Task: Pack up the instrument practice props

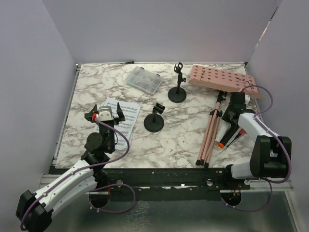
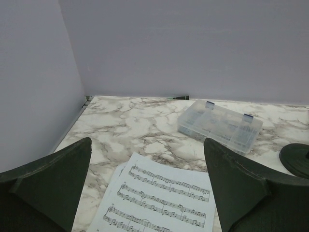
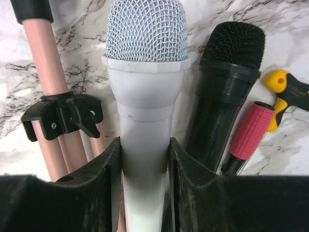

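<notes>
My right gripper (image 3: pixel 145 145) is shut on the white microphone (image 3: pixel 146 72), holding its handle just below the mesh head. The black microphone (image 3: pixel 227 87) lies right beside it on the marble table. The thin pink tripod legs (image 3: pixel 43 72) with a black clamp lie to the left. In the top view the right gripper (image 1: pixel 232 112) is below the pink perforated board (image 1: pixel 224 79). My left gripper (image 2: pixel 147 142) is open and empty above the white sheet-music pages (image 2: pixel 164 198). Two black round-based mic holders (image 1: pixel 177 92) (image 1: pixel 154 121) stand mid-table.
A clear plastic compartment box (image 1: pixel 144 79) sits at the back, also in the left wrist view (image 2: pixel 219 124). A red-handled screwdriver (image 3: pixel 251 130) and a yellow-and-black tool (image 3: pixel 285 92) lie right of the black microphone. Walls enclose the table on three sides.
</notes>
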`<action>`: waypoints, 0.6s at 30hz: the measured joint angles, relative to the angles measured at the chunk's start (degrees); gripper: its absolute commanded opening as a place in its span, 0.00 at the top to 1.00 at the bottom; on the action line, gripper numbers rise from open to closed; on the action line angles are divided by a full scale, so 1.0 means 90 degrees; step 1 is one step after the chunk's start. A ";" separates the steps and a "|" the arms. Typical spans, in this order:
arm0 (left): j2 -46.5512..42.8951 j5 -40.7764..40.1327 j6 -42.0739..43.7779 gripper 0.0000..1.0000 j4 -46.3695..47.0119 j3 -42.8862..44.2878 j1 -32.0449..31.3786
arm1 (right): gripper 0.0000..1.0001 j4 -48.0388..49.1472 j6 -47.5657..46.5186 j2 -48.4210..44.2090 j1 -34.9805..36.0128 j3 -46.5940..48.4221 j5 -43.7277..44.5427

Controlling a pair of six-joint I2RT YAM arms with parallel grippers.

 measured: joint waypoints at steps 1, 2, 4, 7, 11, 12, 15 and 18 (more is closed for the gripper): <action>0.0000 0.0000 0.0017 0.01 0.0017 0.0000 0.0000 | 0.67 0.0012 0.0000 0.0095 0.0002 0.0000 -0.0012; 0.0000 0.0002 0.0019 0.01 0.0036 0.0000 0.0000 | 0.59 0.0019 0.0000 0.0163 0.0002 0.0000 -0.0029; 0.0015 0.0010 0.0032 0.01 0.0066 -0.0005 0.0000 | 0.48 0.0019 -0.0002 0.0204 0.0000 0.0000 -0.0032; 0.0068 0.0032 0.0041 0.01 0.0097 -0.0015 0.0000 | 0.33 0.0053 0.0019 0.0158 0.0000 0.0000 -0.0051; 0.0160 0.0049 0.0044 0.01 0.0109 -0.0029 0.0000 | 0.28 0.0046 0.0022 0.0019 0.0000 -0.0012 -0.0075; 0.0177 0.0051 0.0041 0.01 0.0121 -0.0029 0.0000 | 0.26 0.0032 0.0022 -0.0044 0.0000 -0.0017 -0.0083; 0.0245 0.0063 0.0044 0.01 0.0124 -0.0036 0.0000 | 0.19 -0.0010 -0.0005 -0.0330 0.0000 -0.0034 -0.0163; 0.0260 0.0073 0.0041 0.01 0.0138 -0.0046 0.0000 | 0.16 -0.0066 -0.0119 -0.0780 0.0000 -0.0036 -0.0386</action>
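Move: The right hand holds the white microphone just above the table strip between the tripod legs and the black microphone; that strip is straight below, roughly 3 cm down. The tripod clamp is about 3 cm ahead and 6 cm left; the black microphone's middle about 5 cm back and 1 cm right; the pink screwdriver handle some 4 cm back and 6 cm right. From the left hand the strip is about 56 cm right, 3 cm ahead and 24 cm lower. The right hand sinks about 1 cm, opens to let go of the white microphone, then rises about 4 cm. ##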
